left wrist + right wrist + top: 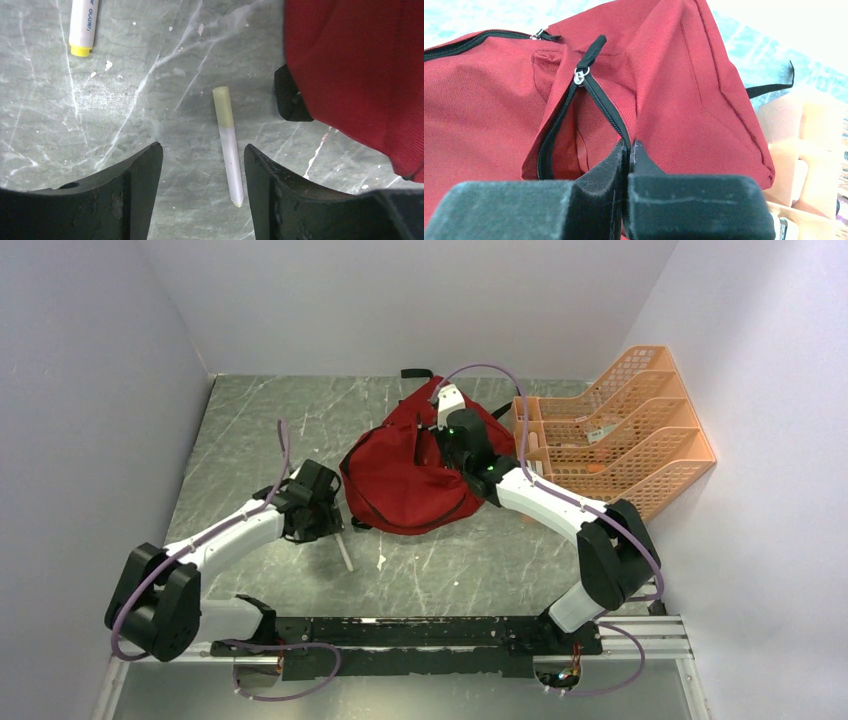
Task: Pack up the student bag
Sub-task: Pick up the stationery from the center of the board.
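Observation:
The student bag [410,475], dark red fabric, lies slumped at mid-table. My right gripper [443,440] rests on its top, shut on the zipper edge of an unzipped pocket; in the right wrist view the fingertips [629,145] pinch the black zipper tape of the student bag [704,90] below the zipper pull [591,52]. My left gripper [330,525] hovers low over the table left of the bag, open. A thin pale pen [229,145] with a yellowish end lies on the table between its fingers [203,150], nearer the right one and untouched. The pen [343,550] also shows from above.
An orange mesh file organizer [620,430] stands at the back right against the wall, close to the bag. A second white marker [84,25] with a yellow tip lies farther ahead of the left gripper. A black strap end [292,97] pokes out of the bag [360,75].

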`<control>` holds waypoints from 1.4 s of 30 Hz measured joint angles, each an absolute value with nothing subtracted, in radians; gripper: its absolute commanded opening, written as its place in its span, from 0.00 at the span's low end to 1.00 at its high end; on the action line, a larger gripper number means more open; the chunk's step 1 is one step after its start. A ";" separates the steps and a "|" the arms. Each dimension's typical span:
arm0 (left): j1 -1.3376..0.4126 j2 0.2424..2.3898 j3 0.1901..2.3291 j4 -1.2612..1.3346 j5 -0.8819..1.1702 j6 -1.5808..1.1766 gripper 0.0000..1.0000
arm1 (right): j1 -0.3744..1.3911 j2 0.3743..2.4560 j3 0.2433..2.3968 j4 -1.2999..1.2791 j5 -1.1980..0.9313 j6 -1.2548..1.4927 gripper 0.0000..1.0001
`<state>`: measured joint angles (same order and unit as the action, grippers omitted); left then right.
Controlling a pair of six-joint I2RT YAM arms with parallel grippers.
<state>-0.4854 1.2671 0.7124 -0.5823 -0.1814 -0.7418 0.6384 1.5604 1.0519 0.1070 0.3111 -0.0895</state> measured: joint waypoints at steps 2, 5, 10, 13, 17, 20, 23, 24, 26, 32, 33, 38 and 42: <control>-0.487 1.282 0.701 -0.572 -0.178 -0.749 0.63 | 0.639 1.560 1.052 0.109 0.315 -0.086 0.00; -0.493 1.305 0.689 -0.554 -0.175 -0.757 0.62 | 0.639 1.560 1.052 0.110 0.319 -0.082 0.00; -0.523 1.354 0.677 -0.527 -0.173 -0.781 0.62 | 0.639 1.560 1.052 0.111 0.321 -0.082 0.00; -0.549 1.367 0.672 -0.519 -0.178 -0.795 0.62 | 0.639 1.560 1.052 0.111 0.321 -0.079 0.00; -0.567 1.379 0.678 -0.514 -0.189 -0.804 0.60 | 0.639 1.560 1.052 0.111 0.321 -0.075 0.00; -0.581 1.398 0.693 -0.514 -0.201 -0.805 0.56 | 0.639 1.560 1.052 0.111 0.320 -0.075 0.00; -0.603 1.413 0.706 -0.514 -0.219 -0.804 0.49 | 0.639 1.560 1.048 0.115 0.318 -0.075 0.00; -0.609 1.416 0.706 -0.514 -0.222 -0.805 0.47 | 0.639 1.560 1.047 0.116 0.317 -0.075 0.00; -0.616 1.418 0.706 -0.514 -0.228 -0.804 0.44 | 0.639 1.560 1.045 0.116 0.314 -0.075 0.00; -0.627 1.453 0.731 -0.529 -0.245 -0.789 0.40 | 0.639 1.560 1.045 0.116 0.306 -0.075 0.00; -0.632 1.462 0.738 -0.529 -0.250 -0.786 0.37 | 0.639 1.560 1.045 0.116 0.305 -0.075 0.00; -0.642 1.477 0.745 -0.524 -0.268 -0.772 0.19 | 0.639 1.560 1.045 0.116 0.305 -0.075 0.00; -0.643 1.483 0.745 -0.518 -0.265 -0.761 0.06 | 0.639 1.560 1.045 0.117 0.305 -0.075 0.00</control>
<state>-0.6434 1.4834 0.7452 -0.5179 -0.2649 -0.7612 0.6392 1.5600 1.0451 0.1165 0.3050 -0.0753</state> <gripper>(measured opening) 0.155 0.022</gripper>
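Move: The white pen with the pale yellow end lies about 4 cm below the left hand, its middle some 3 cm right and 2 cm back. From this hand, the bag's black strap end is about 7 cm right and 2 cm ahead, and the yellow-capped marker 6 cm left and 7 cm ahead. The red bag's middle lies roughly 20 cm right and 16 cm ahead. From the right hand, the pen is about 18 cm left, 20 cm back and 17 cm below. Down first, then to the right, the open left hand sinks about 3 cm towards the white pen and slides some 3 cm over it, edging slightly lower while its wrist rolls a few degrees, left side rising. Its fingers close and pinch the pen across the barrel just behind the yellow end. The right hand stays put, still gripping the bag by its zipper edge. ##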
